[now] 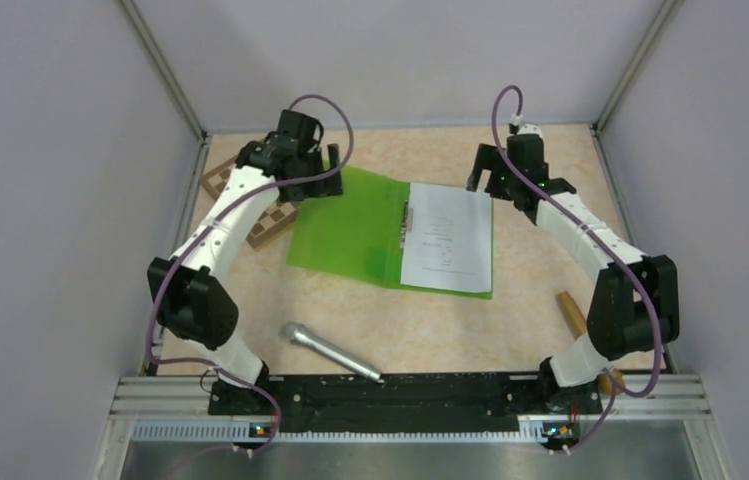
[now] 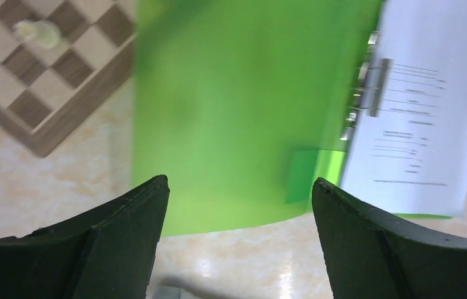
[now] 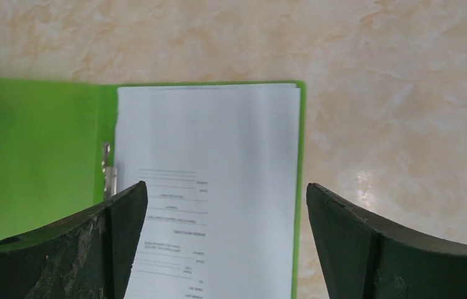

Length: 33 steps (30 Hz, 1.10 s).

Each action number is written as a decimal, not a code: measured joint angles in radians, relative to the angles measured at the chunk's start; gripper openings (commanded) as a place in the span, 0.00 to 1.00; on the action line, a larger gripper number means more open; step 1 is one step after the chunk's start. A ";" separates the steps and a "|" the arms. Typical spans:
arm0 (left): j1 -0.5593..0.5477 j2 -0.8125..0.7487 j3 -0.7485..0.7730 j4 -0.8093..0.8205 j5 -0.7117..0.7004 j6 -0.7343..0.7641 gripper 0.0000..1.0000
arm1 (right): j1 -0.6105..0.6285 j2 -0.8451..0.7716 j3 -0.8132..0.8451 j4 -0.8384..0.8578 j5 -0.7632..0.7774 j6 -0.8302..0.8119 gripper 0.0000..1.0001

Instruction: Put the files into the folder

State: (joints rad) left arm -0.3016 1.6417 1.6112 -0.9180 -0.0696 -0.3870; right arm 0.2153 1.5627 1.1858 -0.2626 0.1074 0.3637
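The green folder (image 1: 350, 235) lies open and flat in the middle of the table. The white files (image 1: 447, 238) lie on its right half, beside the metal clip (image 2: 374, 87) at the spine. My left gripper (image 1: 322, 165) is open and empty above the far edge of the folder's left cover (image 2: 231, 112); the files (image 2: 424, 106) show at the right of that view. My right gripper (image 1: 483, 172) is open and empty above the far right part of the files (image 3: 218, 162), with the green cover (image 3: 31, 156) to their left.
A brown checkered board (image 1: 250, 205) lies left of the folder, partly under my left arm, with a pale chess piece (image 2: 37, 31) on it. A silver microphone (image 1: 330, 350) lies near the front. A wooden handle (image 1: 575, 312) lies by the right arm. Walls enclose three sides.
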 measured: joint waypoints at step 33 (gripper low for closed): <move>-0.257 0.814 0.644 0.161 0.118 -0.066 0.62 | 0.069 0.056 -0.239 0.008 -0.113 0.109 0.52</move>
State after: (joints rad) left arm -0.5583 2.4561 2.2551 -0.7567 0.0483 -0.4530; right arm 0.2848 1.6192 0.9470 -0.2550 -0.0055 0.4732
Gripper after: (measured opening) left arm 0.664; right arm 0.522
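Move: The metal clip at the folder's spine lies about 7 cm ahead of the left hand, 21 cm to its right and 20 cm below. Beneath that hand, the folder's left cover is centred some 4 cm ahead and 6 cm right; the chessboard is about 15 cm ahead and 16 cm left. From the right hand, the white files' middle is some 5 cm back, 8 cm left and 16 cm below, and the clip is level ahead, 19 cm left. Neither hand visibly touches anything: the left sweeps about 21 cm right across the open cover, soon dropping some 14 cm and reaching 10 cm forward to come low over the clip, turning clockwise about 15 degrees with fingers narrowing to two-thirds open. The right sinks about 11 cm and draws back 7 cm, first easing left, over the files, its fingers tipping steeper by nearly 20 degrees and closing to half open. ##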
